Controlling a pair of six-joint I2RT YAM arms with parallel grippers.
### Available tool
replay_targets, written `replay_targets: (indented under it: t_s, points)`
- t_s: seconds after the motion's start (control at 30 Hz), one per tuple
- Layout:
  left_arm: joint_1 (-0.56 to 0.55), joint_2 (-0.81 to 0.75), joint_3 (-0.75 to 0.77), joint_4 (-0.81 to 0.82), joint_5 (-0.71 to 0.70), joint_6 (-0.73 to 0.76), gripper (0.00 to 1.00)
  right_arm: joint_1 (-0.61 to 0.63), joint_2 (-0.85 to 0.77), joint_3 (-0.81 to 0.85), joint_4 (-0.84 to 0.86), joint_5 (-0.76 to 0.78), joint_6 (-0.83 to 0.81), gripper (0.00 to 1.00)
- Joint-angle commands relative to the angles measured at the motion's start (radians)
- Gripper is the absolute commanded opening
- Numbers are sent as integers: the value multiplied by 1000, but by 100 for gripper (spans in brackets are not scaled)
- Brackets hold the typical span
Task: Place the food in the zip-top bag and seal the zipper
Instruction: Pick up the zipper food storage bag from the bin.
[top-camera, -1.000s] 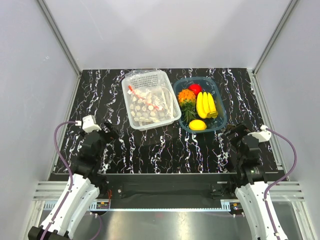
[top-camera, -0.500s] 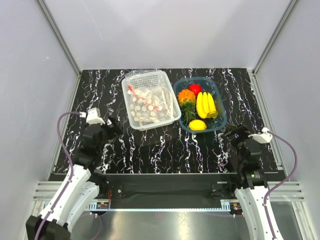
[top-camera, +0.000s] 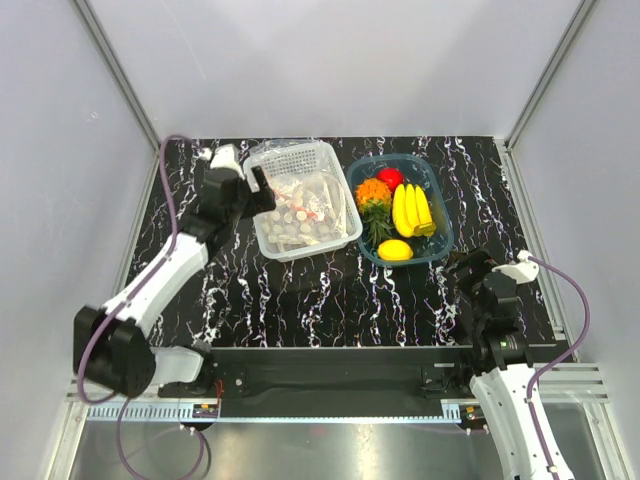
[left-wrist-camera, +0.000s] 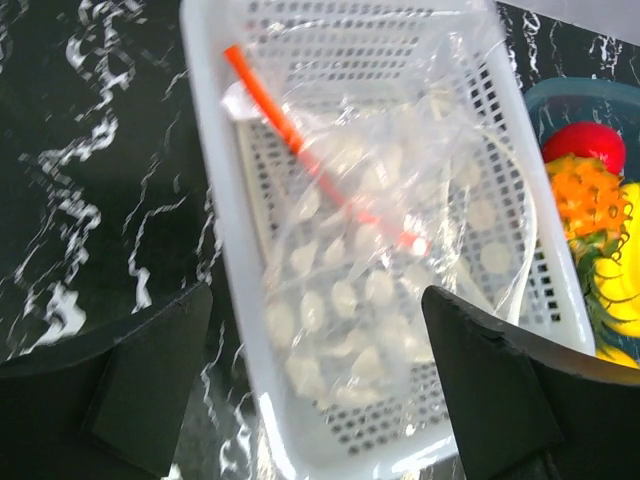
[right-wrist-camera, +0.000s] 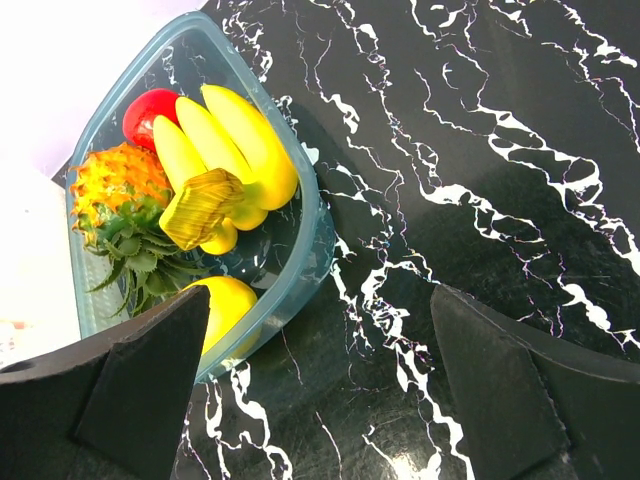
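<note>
The zip-top bag (top-camera: 300, 208), clear with white dots, lies crumpled inside a white perforated basket (top-camera: 288, 154). Its zipper (left-wrist-camera: 300, 150) shows as an orange-red strip running diagonally across the bag (left-wrist-camera: 380, 270). The food sits in a blue-tinted tub (top-camera: 441, 218): an orange piece with green leaves (top-camera: 373, 193), a red fruit (top-camera: 390, 177), a banana bunch (top-camera: 412, 208) and a lemon (top-camera: 396, 250). My left gripper (top-camera: 261, 190) hovers open over the basket's left rim, with the bag between its jaws (left-wrist-camera: 315, 300) and untouched. My right gripper (top-camera: 463, 272) stands open over bare table in front of the tub (right-wrist-camera: 320, 300).
Basket and tub stand side by side at the back middle of the black marbled table (top-camera: 330, 290). Grey walls close in the left, right and back. The tub's near corner (right-wrist-camera: 300, 250) is just left of my right gripper.
My left arm has swung from the near left of the table forward and right to the basket's left rim. The right arm has hardly moved.
</note>
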Motion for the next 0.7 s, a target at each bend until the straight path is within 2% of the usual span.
replay_targets:
  t_s: [0.0,0.2,0.3,0.33,0.47,0.57,0.67]
  points:
    - [-21,109,119,-16,10,39,91,5,-8,10,43,-7,-13,100]
    - [-25,291,198,-10,-18,46,87,5,-8,14,40,-9,-14,100]
    - [-25,369,254,-17,22,59,60,5,-10,14,40,-14,-14,100]
    - [-25,394,272,-31,36,60,36,5,-13,12,39,-14,-14,100]
    - [-36,344,288,-62,97,59,8,5,-13,12,40,-14,-14,100]
    - [-35,215,256,-77,134,46,0,5,-8,14,40,-14,-16,100]
    - [-35,69,228,-99,201,22,0,5,-4,12,45,-17,-18,100]
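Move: The zip-top bag's middle is roughly 8 cm ahead of the left hand, 8 cm to its right and 12 cm below, in the white bin, whose middle is 11 cm ahead and 8 cm right. The pineapple stands about 9 cm ahead and 26 cm right, the lemon 5 cm back and 31 cm right. From the right hand the bag is some 19 cm ahead, 37 cm left and a little lower. The left hand reaches forward about 5 cm and a little right while sinking some 8 cm into the white bin, tipping its fingers farther down by roughly 15 degrees, and shuts them from nearly wide open on the film at the bag's near left part. With the film pinched between the fingertips, the hand then rises over 5 cm, easing back a couple of centimetres and still drifting slightly right. ##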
